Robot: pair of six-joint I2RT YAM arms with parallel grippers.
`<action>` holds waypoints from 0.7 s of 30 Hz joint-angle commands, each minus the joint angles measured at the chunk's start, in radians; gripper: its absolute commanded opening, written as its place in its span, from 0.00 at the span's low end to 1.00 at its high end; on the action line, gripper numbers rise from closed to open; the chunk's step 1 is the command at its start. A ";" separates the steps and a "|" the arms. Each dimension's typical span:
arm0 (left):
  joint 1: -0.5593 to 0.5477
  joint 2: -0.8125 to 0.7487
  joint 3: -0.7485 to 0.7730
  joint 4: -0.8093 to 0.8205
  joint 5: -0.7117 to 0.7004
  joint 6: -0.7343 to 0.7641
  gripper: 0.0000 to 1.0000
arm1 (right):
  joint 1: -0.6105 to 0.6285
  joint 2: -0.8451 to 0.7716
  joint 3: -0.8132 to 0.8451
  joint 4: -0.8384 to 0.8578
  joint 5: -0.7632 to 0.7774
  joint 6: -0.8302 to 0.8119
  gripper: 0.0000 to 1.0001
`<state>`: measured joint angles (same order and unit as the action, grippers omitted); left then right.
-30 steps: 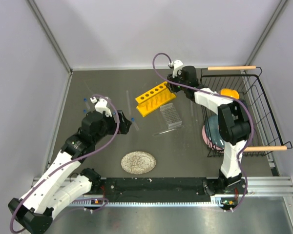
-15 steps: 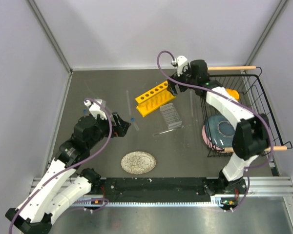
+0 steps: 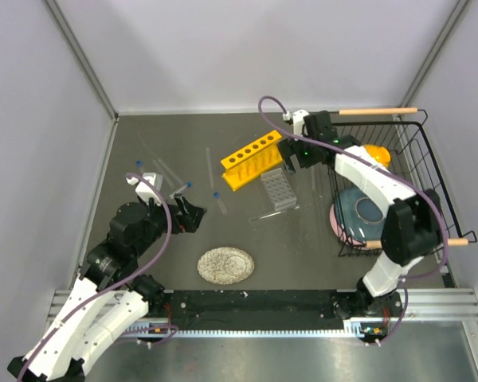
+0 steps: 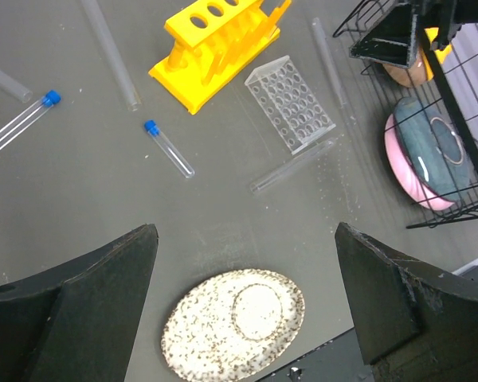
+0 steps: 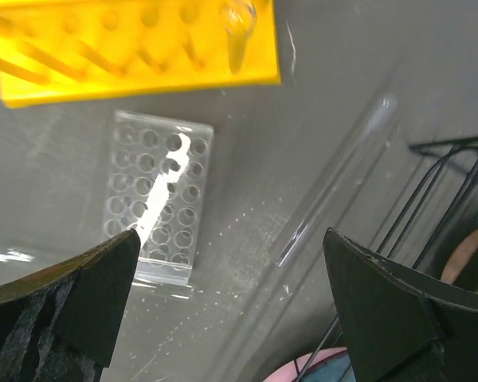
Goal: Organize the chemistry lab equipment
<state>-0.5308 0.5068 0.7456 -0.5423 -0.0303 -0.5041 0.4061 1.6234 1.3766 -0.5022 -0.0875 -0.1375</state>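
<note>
The yellow test-tube rack (image 3: 253, 160) lies at the table's centre back, with the small clear gridded rack (image 3: 277, 189) just in front of it. In the right wrist view a glass tube (image 5: 237, 28) stands in the end hole of the yellow rack (image 5: 135, 48). My right gripper (image 3: 291, 163) hovers open beside that end, over bare table (image 5: 231, 255), holding nothing. Several blue-capped vials (image 4: 169, 147) (image 4: 22, 119) and loose glass tubes (image 4: 111, 52) (image 4: 295, 163) lie flat. My left gripper (image 3: 193, 215) hangs open and empty above the table (image 4: 243, 270).
A round speckled plate (image 3: 225, 265) lies near the front centre. The black wire basket (image 3: 442, 191) with bowls (image 3: 358, 211) stands at the right. One long tube (image 5: 342, 175) lies next to the basket. Grey walls enclose the table on three sides.
My right gripper has opened and drawn back from the yellow rack's end toward the front. My left arm has pulled back toward the near left, still open.
</note>
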 commanded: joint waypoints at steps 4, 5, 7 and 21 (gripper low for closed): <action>0.006 -0.048 -0.055 -0.010 -0.026 -0.007 0.99 | 0.063 0.153 0.093 -0.096 0.307 0.173 0.96; 0.005 -0.051 -0.058 -0.015 -0.028 -0.004 0.99 | 0.062 0.167 0.096 -0.095 0.346 0.182 0.95; 0.005 -0.059 -0.066 -0.025 -0.039 0.004 0.99 | 0.062 0.200 0.095 -0.090 0.374 0.182 0.90; 0.006 -0.047 -0.080 -0.007 -0.060 0.015 0.99 | 0.019 0.317 0.118 -0.079 0.398 0.182 0.63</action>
<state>-0.5308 0.4522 0.6781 -0.5892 -0.0765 -0.4988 0.4511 1.9285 1.4425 -0.5941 0.3016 0.0242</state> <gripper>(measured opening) 0.987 0.654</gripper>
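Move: From the right hand, the loose clear test tube lies about 8 cm to the right, 3 cm farther out and some 15 cm below. The clear small rack sits nearly underneath, about 3 cm back and 1 cm left; the yellow rack is roughly 5 cm ahead and 8 cm left. The wire basket's middle is around 30 cm right and 3 cm back. From the left hand, that tube is some 20 cm ahead, 33 cm right and 23 cm below. Downward above all, the empty right hand sinks about 11 cm, fast at first and then easing off, while drifting some 4 cm right from beside the racks towards the loose test tube. Its wrist turns clockwise and tips the fingers steeper, close to 30 degrees in all, as they narrow from wide open to about two thirds. The left hand, empty and wide open, settles about 3 cm lower. ##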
